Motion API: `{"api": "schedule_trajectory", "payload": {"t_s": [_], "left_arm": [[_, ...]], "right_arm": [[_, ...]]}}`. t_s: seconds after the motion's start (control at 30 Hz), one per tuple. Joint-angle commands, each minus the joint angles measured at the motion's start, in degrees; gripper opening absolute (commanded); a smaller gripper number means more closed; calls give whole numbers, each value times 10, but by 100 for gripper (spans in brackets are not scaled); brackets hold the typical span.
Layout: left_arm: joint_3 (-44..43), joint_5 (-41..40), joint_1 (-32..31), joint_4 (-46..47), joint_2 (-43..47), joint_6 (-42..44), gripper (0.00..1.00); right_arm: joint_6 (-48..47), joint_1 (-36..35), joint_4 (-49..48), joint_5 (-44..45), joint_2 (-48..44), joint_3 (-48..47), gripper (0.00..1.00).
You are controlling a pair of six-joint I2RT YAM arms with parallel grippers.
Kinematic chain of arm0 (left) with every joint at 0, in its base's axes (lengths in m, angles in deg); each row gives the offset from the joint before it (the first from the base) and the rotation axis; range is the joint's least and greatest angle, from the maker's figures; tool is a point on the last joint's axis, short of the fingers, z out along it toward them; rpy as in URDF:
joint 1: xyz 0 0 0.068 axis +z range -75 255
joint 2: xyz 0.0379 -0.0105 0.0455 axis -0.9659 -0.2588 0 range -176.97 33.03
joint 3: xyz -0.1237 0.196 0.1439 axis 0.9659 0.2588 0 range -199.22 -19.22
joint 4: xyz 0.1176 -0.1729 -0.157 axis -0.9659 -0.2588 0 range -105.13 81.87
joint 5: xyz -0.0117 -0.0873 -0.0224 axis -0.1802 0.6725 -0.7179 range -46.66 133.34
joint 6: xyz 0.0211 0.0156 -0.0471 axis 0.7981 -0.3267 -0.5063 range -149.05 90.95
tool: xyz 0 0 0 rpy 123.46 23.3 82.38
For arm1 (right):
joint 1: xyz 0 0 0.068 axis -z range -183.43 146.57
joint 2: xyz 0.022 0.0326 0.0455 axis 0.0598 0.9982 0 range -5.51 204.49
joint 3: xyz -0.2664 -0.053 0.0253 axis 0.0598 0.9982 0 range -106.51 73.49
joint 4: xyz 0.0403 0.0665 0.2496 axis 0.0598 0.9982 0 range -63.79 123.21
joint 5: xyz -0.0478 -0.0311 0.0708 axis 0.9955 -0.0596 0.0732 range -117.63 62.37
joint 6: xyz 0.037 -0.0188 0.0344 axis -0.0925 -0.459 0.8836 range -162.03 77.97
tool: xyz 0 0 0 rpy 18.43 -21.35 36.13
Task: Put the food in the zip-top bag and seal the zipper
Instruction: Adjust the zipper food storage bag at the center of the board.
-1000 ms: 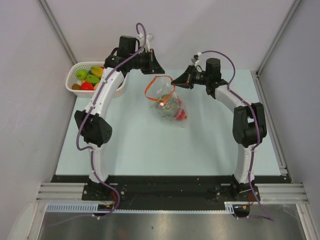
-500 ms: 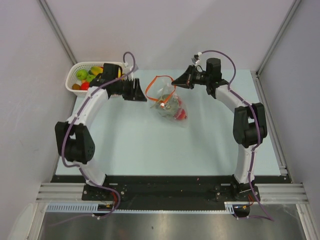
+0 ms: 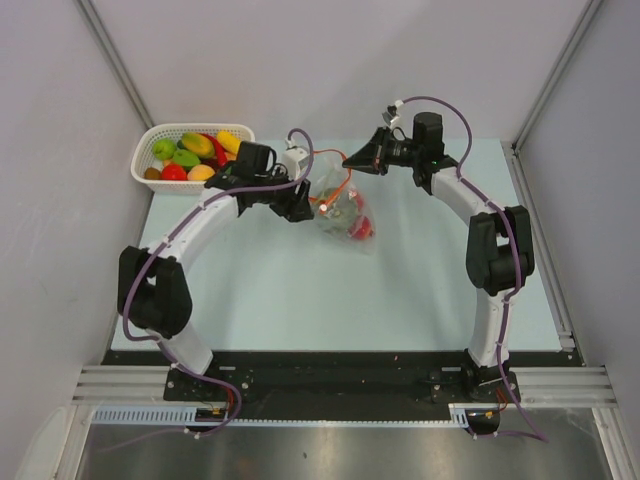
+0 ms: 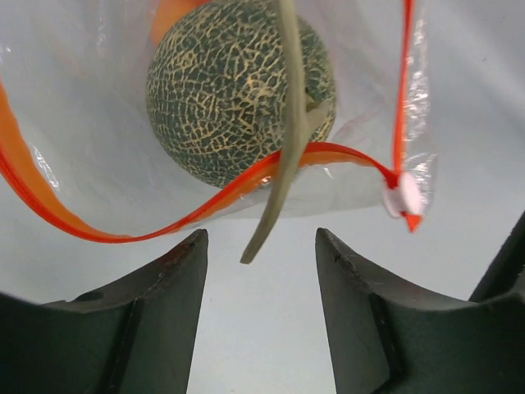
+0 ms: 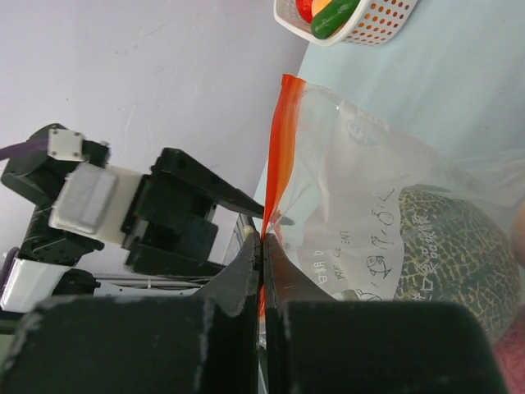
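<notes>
The zip-top bag (image 3: pixel 347 216) lies mid-table, a netted green melon (image 4: pixel 238 90) and a red piece of food (image 3: pixel 362 231) inside it. Its orange-red zipper (image 4: pixel 189 215) curves across the open mouth and ends at a white slider (image 4: pixel 402 198). My left gripper (image 4: pixel 261 245) is open just in front of that mouth, holding nothing; in the top view the left gripper (image 3: pixel 300 209) sits at the bag's left side. My right gripper (image 5: pixel 262 240) is shut on the zipper strip (image 5: pixel 280 131) and holds that edge of the bag (image 5: pixel 369 205) raised. From above, the right gripper (image 3: pixel 351 160) is behind the bag.
A white lattice basket (image 3: pixel 147 150) at the back left corner holds more food (image 3: pixel 190 158), red, green, yellow and orange. The basket (image 5: pixel 373 29) also shows in the right wrist view. Walls close off the left, back and right sides of the table.
My left gripper has swung from the back of the table, near the basket, down to the bag's mouth and has opened. The right arm has not moved.
</notes>
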Motion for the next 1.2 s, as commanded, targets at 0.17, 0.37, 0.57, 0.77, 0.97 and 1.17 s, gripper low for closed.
{"api": "schedule_trajectory", "payload": {"t_s": [0.17, 0.37, 0.57, 0.77, 0.97, 1.17], "left_arm": [[-16, -56, -18, 7, -25, 38, 26], [-130, 29, -13, -138, -50, 14, 0], [-363, 119, -11, -365, -190, -40, 0], [-411, 212, 10, -387, -216, -154, 0], [-343, 205, 22, -327, -213, -319, 0], [-338, 153, 55, -196, -208, -500, 0]], "right_arm": [[-7, -1, -10, -21, -22, -22, 0], [-46, -7, 7, -23, -29, -27, 0], [-151, -27, 56, -29, -44, -46, 0], [-218, -39, 103, -23, -52, -58, 0], [-235, -44, 109, -22, -62, -57, 0], [-249, -48, 128, -24, -66, -59, 0]]}}
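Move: Just right of and about 7 cm below the open left hand, inside the zip-top bag, sits the melon, some 8 cm to the right and 3 cm farther out. Its stem tip is much nearer, about 2 cm below the fingertips and 1 cm ahead. Red fruit lies beyond the melon, roughly 12 cm right of the left hand, level ahead and 10 cm below. From the right hand, already pinching the bag's rim, the stem tip is about 9 cm back, 7 cm left and 8 cm below. Dipping about 2 cm, the left hand shuts its fingers on the tip of the melon's stem, then draws it up some 7 cm and a few centimetres right before sinking back about 2 cm, while the wrist turns roughly 50 degrees. The right hand keeps its pinch on the bag's rim and, starting later, pulls it about 4 cm back and left, towards the left hand. ##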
